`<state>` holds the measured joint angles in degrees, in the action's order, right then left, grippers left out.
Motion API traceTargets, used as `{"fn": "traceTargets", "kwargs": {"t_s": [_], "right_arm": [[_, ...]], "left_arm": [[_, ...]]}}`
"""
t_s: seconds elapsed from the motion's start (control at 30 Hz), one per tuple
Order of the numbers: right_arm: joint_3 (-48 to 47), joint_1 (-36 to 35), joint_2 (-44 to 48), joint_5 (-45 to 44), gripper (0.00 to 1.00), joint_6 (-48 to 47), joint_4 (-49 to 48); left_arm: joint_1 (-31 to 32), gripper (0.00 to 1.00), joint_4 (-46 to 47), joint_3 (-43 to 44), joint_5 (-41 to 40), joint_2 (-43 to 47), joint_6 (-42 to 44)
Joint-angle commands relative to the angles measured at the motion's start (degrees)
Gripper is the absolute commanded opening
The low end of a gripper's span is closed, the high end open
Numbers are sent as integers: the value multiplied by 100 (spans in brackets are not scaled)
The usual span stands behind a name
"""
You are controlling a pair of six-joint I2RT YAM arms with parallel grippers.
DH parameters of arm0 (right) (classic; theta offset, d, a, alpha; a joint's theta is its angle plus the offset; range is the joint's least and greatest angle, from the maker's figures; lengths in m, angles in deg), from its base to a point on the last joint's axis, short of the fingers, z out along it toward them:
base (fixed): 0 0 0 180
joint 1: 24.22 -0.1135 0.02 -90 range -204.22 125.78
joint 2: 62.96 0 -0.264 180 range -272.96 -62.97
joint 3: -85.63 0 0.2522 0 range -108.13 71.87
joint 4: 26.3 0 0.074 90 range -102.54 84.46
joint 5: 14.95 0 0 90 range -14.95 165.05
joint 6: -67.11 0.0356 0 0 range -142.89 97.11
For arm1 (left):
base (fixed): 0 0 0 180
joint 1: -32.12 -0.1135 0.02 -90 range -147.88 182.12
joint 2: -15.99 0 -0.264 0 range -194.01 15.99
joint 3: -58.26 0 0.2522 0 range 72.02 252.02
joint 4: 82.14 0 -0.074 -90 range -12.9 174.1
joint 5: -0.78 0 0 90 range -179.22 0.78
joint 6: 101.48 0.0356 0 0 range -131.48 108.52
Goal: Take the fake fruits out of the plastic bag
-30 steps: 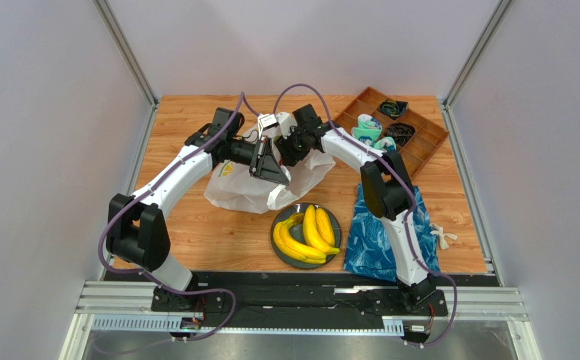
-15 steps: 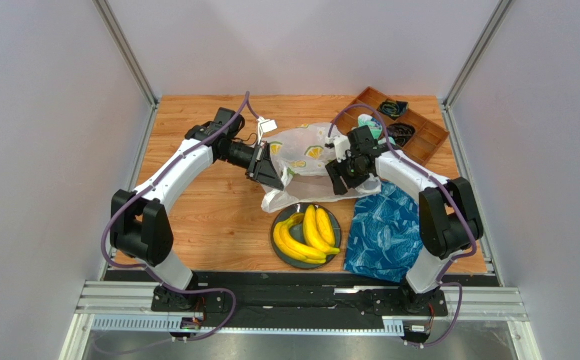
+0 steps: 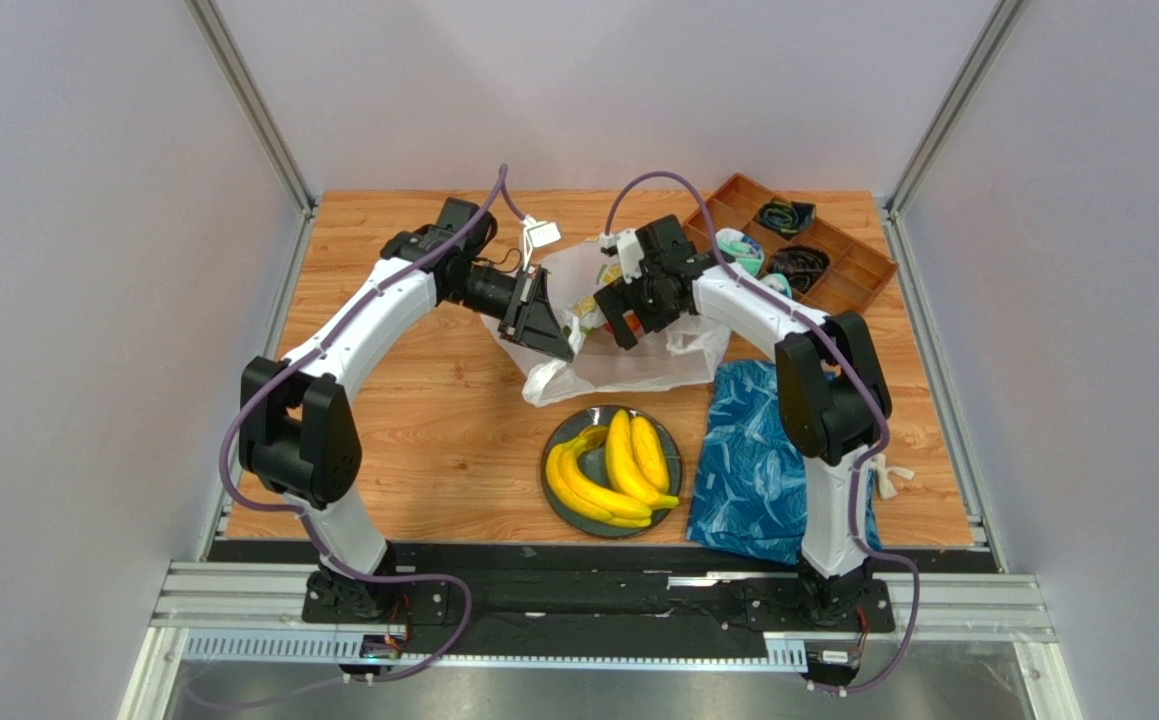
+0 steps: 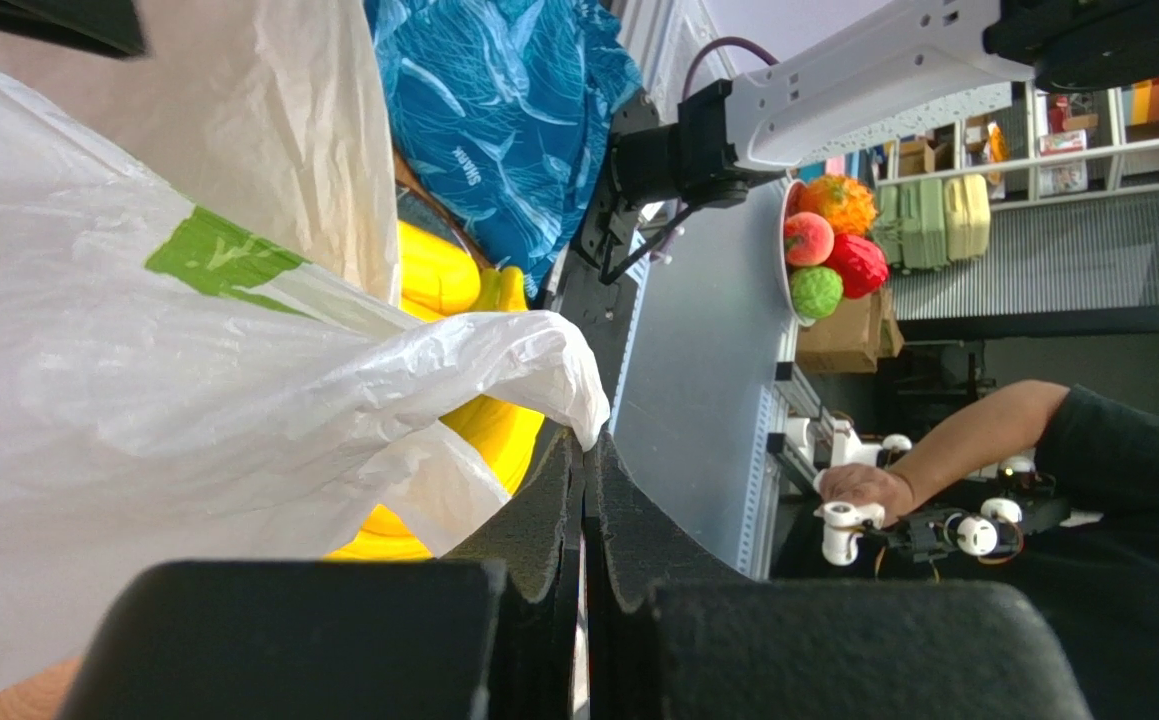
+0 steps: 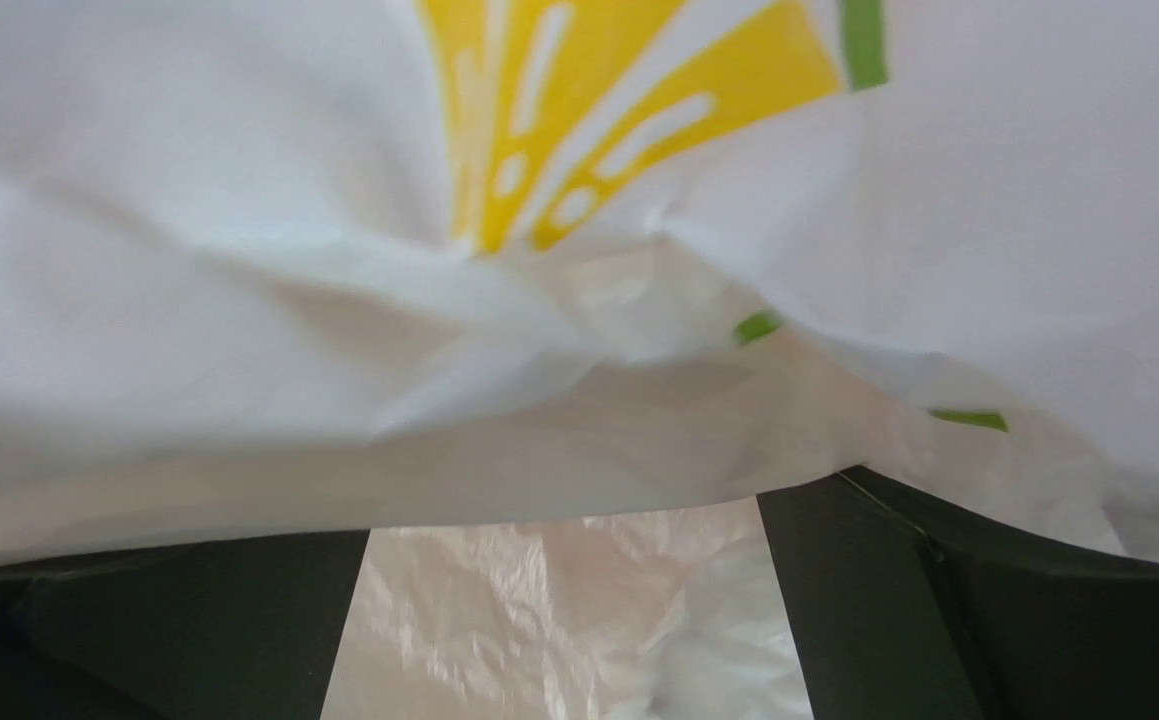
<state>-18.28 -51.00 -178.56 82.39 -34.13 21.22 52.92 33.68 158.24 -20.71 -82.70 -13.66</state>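
The white plastic bag [image 3: 657, 342] with lemon prints lies crumpled at the table's middle back. My left gripper [image 3: 552, 333] is shut on its edge, and in the left wrist view the jaws [image 4: 588, 450] pinch a fold of the bag [image 4: 165, 390]. My right gripper [image 3: 617, 318] is at the bag's mouth. In the right wrist view it [image 5: 563, 630] is wide open, with only bag film [image 5: 600, 300] over and between its fingers. Two yellow banana bunches [image 3: 611, 462] lie on a dark plate [image 3: 666, 435] in front of the bag. Other fruit shows in a bowl beyond the table.
A blue patterned cloth [image 3: 766, 458] lies right of the plate. A wooden compartment tray [image 3: 850, 294] with teal-and-white socks [image 3: 737, 252] and dark items stands at the back right. A small white piece [image 3: 886, 474] lies at the right edge.
My right arm swung out to the bag's front right, then back up to the bag's mouth. The bag was dragged and reshaped. My left gripper kept its hold and shifted slightly back.
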Motion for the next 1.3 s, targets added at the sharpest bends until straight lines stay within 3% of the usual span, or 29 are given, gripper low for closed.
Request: {"fn": "traceTargets", "kwargs": {"t_s": [0.0,0.47,0.53,0.7,0.83,0.93,1.03,1.07,1.2,1.27], "right_arm": [[-863,51,-393,-496,100,61,-142],[-2743,86,-2017,531,100,149,70],[-3446,77,-2396,725,100,158,280],[-3642,165,-2706,1647,80,306,-674],[-3642,296,-2662,1789,58,606,-959],[-3256,419,-2234,1378,52,352,-635],[-1660,787,-1373,692,54,289,-450],[-637,911,-648,647,54,307,-371],[1476,1579,1570,489,56,62,443],[1833,1642,2231,654,58,-316,789]], "left_arm": [[-23,0,49,97,215,-9,138],[-5,0,251,115,373,-185,-64],[-5,0,277,54,365,-194,-72],[21,0,295,-61,251,-159,-73],[30,0,137,-17,84,-124,111],[21,0,-134,114,-65,-97,383],[12,0,-530,229,-320,-36,778],[12,0,-653,220,-416,51,858],[21,0,-716,98,-181,420,947],[56,0,-629,10,-23,657,903]]}}
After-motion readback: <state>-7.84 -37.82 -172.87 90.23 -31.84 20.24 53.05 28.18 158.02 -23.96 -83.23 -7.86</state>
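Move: The far-left inside of the bag, where the fruit is hidden, lies about 10 cm ahead of the right hand, 8 cm left and 3 cm lower. An orange-red fruit lies about 3 cm below the right fingers; the banana plate is some 22 cm back and 3 cm left of that hand. From the left hand, pinching the bag's rim, that inside part is roughly 24 cm ahead, 3 cm right, 20 cm below. The right hand reaches 14 cm forward-left inside the bag, half closes, then pulls 20 cm right and back. ##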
